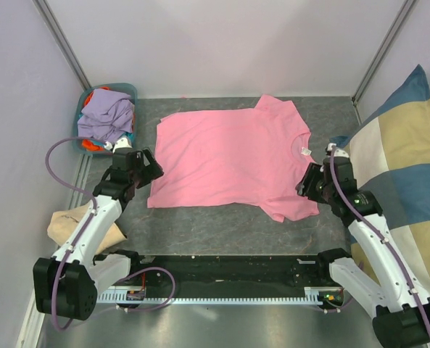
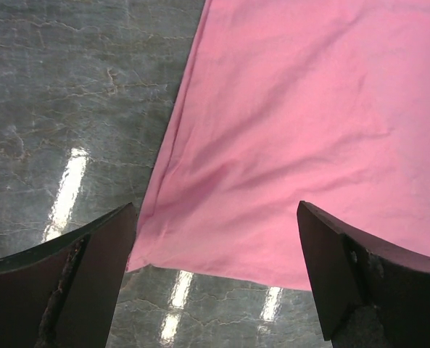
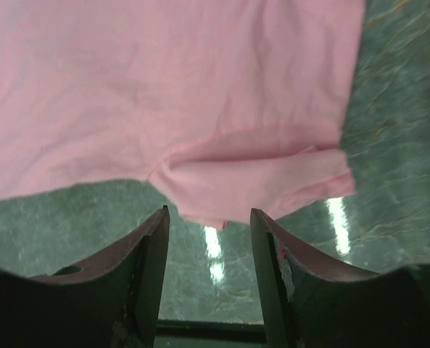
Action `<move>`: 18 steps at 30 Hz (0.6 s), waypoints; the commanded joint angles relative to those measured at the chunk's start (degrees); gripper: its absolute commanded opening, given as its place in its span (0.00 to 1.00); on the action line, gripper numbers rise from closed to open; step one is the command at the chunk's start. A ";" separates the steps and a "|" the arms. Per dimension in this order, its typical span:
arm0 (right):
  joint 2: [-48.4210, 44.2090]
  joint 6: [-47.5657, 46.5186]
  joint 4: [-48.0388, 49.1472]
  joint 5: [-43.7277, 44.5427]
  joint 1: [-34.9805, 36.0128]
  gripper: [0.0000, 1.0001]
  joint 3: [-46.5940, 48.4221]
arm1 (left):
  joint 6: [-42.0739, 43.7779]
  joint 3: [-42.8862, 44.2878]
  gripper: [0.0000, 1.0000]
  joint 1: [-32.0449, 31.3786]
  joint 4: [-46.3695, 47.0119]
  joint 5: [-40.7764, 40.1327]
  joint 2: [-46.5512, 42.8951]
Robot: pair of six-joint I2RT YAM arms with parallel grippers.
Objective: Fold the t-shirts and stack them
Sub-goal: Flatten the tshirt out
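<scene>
A bright pink t-shirt [image 1: 229, 159] lies spread flat on the grey table, its neck with a white label [image 1: 305, 151] toward the right. My left gripper [image 1: 153, 172] hovers open at the shirt's near-left hem corner [image 2: 146, 257], the jaws wide apart and empty [image 2: 216, 210]. Over the near sleeve [image 3: 258, 177] at the right, my right gripper [image 1: 307, 185] stands open with nothing between its fingers [image 3: 209, 214]. More t-shirts, lavender [image 1: 107, 112] and orange [image 1: 91, 145], are heaped in a teal basket [image 1: 127, 90] at the back left.
A large blue-and-cream checked cushion [image 1: 407, 152] leans along the right side. A beige cloth [image 1: 73, 226] lies by the left arm. The black base rail [image 1: 229, 267] runs along the near edge. Walls close the left, back and right.
</scene>
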 commanded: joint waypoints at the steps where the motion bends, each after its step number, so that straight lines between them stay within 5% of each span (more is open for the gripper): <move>1: -3.09 4.08 0.71 -1.43 6.06 0.56 -4.50 | -2.62 -1.37 1.00 -0.01 3.72 3.61 -1.75; 6: -1.70 12.51 5.44 5.59 19.41 0.56 -8.10 | -2.80 -2.78 1.00 -0.01 4.25 5.46 -3.60; 11: 9.10 16.31 12.65 14.20 35.38 0.66 -8.47 | -2.71 -4.27 1.00 -0.01 4.60 6.33 -4.66; 18: 15.80 22.46 12.57 28.63 41.05 0.86 -10.30 | -1.83 -6.12 1.00 -0.10 4.34 6.34 -6.77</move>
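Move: The pink t-shirt's rumpled near sleeve is what matters. The inner edge of the sleeve lies about 11 cm to the right hand's left, 5 cm back and some 14 cm below it. The armpit notch is about 15 cm left and 3 cm back, and the collar tag some 16 cm straight ahead. From the left hand, that sleeve edge is about 38 cm to the right, 11 cm back and 11 cm lower. Touching nothing yet, the right hand sweeps to its left and down towards the inner edge of the near sleeve, about 13 cm across and 10 cm lower, easing back some 5 cm on the way. The drop steepens late as the leftward travel dies out. The wrist swings roughly 15–20 degrees counter-clockwise, and the half-open fingers spread wider. ##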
